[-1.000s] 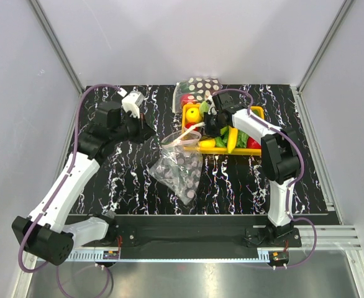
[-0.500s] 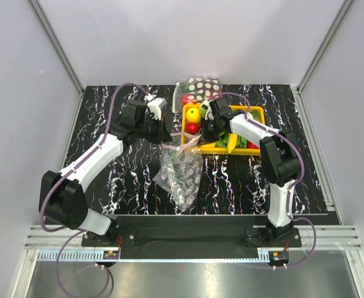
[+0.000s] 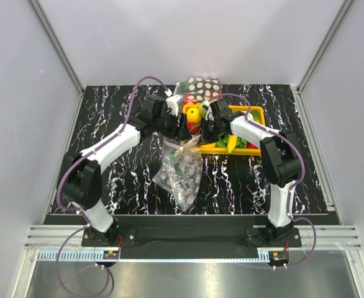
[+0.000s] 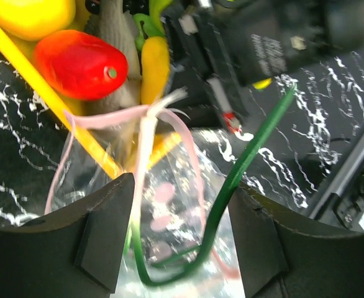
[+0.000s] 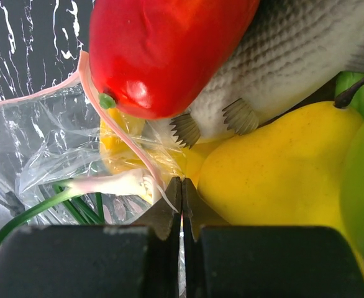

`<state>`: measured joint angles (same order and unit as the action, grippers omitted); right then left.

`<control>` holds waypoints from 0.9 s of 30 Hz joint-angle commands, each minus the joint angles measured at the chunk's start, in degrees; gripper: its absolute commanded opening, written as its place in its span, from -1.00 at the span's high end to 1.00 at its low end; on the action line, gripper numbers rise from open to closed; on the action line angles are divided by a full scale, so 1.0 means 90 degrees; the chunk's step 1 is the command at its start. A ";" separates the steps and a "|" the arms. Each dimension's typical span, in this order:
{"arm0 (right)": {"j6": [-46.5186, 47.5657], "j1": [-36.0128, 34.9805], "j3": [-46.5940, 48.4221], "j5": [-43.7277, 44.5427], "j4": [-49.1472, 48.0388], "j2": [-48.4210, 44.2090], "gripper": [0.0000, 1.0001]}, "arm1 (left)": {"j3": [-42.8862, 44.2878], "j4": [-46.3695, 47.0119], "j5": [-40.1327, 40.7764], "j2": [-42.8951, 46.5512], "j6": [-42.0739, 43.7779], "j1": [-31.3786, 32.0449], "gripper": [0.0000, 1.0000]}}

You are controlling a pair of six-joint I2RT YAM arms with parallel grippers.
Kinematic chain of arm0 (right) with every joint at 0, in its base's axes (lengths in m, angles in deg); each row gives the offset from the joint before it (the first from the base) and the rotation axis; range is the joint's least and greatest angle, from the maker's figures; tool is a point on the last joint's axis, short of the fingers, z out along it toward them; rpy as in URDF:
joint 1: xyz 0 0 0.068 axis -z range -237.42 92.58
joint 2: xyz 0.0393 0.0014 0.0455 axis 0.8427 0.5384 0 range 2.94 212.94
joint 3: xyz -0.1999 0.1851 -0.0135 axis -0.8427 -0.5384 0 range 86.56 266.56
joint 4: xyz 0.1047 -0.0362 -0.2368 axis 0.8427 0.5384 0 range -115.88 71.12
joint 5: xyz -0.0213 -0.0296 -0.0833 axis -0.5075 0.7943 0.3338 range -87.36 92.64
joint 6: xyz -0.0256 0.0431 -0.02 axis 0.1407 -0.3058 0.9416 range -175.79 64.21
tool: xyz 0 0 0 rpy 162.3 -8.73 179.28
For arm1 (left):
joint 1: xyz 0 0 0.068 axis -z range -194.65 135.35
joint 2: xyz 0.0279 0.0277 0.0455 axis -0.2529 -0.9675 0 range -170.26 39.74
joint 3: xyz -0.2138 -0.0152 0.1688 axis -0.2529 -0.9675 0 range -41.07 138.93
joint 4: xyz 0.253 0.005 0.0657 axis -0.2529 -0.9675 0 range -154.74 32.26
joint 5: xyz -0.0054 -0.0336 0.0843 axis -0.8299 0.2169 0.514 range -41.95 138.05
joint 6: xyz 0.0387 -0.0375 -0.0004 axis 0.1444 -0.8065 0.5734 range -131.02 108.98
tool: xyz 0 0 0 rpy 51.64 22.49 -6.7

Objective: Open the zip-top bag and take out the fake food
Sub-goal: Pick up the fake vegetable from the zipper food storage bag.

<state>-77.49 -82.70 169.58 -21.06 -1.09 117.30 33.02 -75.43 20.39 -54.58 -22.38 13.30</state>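
The zip-top bag [image 3: 179, 171] lies crumpled on the black marbled table, its pink zip strip [image 4: 141, 115] raised toward the yellow tray [image 3: 257, 112]. My right gripper [image 5: 182, 194] is shut on the bag's pink-edged rim at the tray's near-left corner. My left gripper [image 4: 182, 239] is open, its fingers [image 4: 104, 230] either side of the bag's mouth. A green spring onion [image 4: 235, 180] of the fake food loops out of the bag between them; its white end [image 5: 110, 183] sticks out past the rim. A red tomato [image 4: 79, 62], a grey fish [image 5: 287, 56] and yellow fruit [image 5: 275, 174] sit in the tray.
A polka-dotted bag [image 3: 202, 85] with red fruit inside lies behind the tray at the back. Both grippers [image 3: 183, 133] [image 3: 202, 135] are close together at the tray's left end. The tray's yellow rim [image 4: 42, 99] runs just past the left fingers.
My left arm swung right to the bag's mouth beside the tray and its jaws opened. The right gripper kept its hold and barely moved; the bag stayed about where it was.
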 commanded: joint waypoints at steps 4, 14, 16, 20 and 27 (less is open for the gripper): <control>-0.0119 -0.0062 -0.0123 -0.0325 -0.0411 -0.0412 1.00 | 0.0625 0.0335 0.0162 -0.0759 0.0256 0.0059 -0.26; -0.0119 -0.0053 -0.0231 -0.0481 -0.0568 -0.0471 1.00 | 0.0665 0.0384 0.0290 -0.1258 0.0334 0.0069 -0.22; -0.0129 -0.0053 -0.0211 -0.0501 -0.0577 -0.0442 1.00 | 0.0616 0.0374 0.0338 -0.1277 0.0363 0.0127 -0.21; -0.0158 -0.0062 -0.0192 -0.0540 -0.0616 -0.0451 1.00 | 0.0499 0.0374 0.0544 -0.1365 0.0461 0.0245 -0.22; -0.0246 -0.0053 -0.0289 -0.0676 -0.0734 -0.0559 1.00 | 0.0626 0.0257 0.0925 -0.1696 0.0461 0.0323 -0.27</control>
<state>-78.91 -82.70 167.53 -24.82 -5.15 116.50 36.60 -74.58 25.92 -68.37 -19.49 16.09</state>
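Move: Just inside the bag's pink mouth, the green onion's white end lies about 3 cm to the left hand's right, 2 cm ahead and some 10 cm below. The red pepper is about 5 cm farther out than that white end, much in line with it; the yellow pear sits roughly 7 cm to the white end's right. From the right hand, the white end is about 3 cm to the left, level ahead and barely 1 cm lower. Sinking about 8 cm with its fingers kept well open, the left hand comes down towards the onion's white end at the bag mouth, easing some 2 cm forward early on and drifting slightly right, with a tilt of about 10 degrees. The right fingers stay shut on the mouth's edge, moving only about 1 cm left. ##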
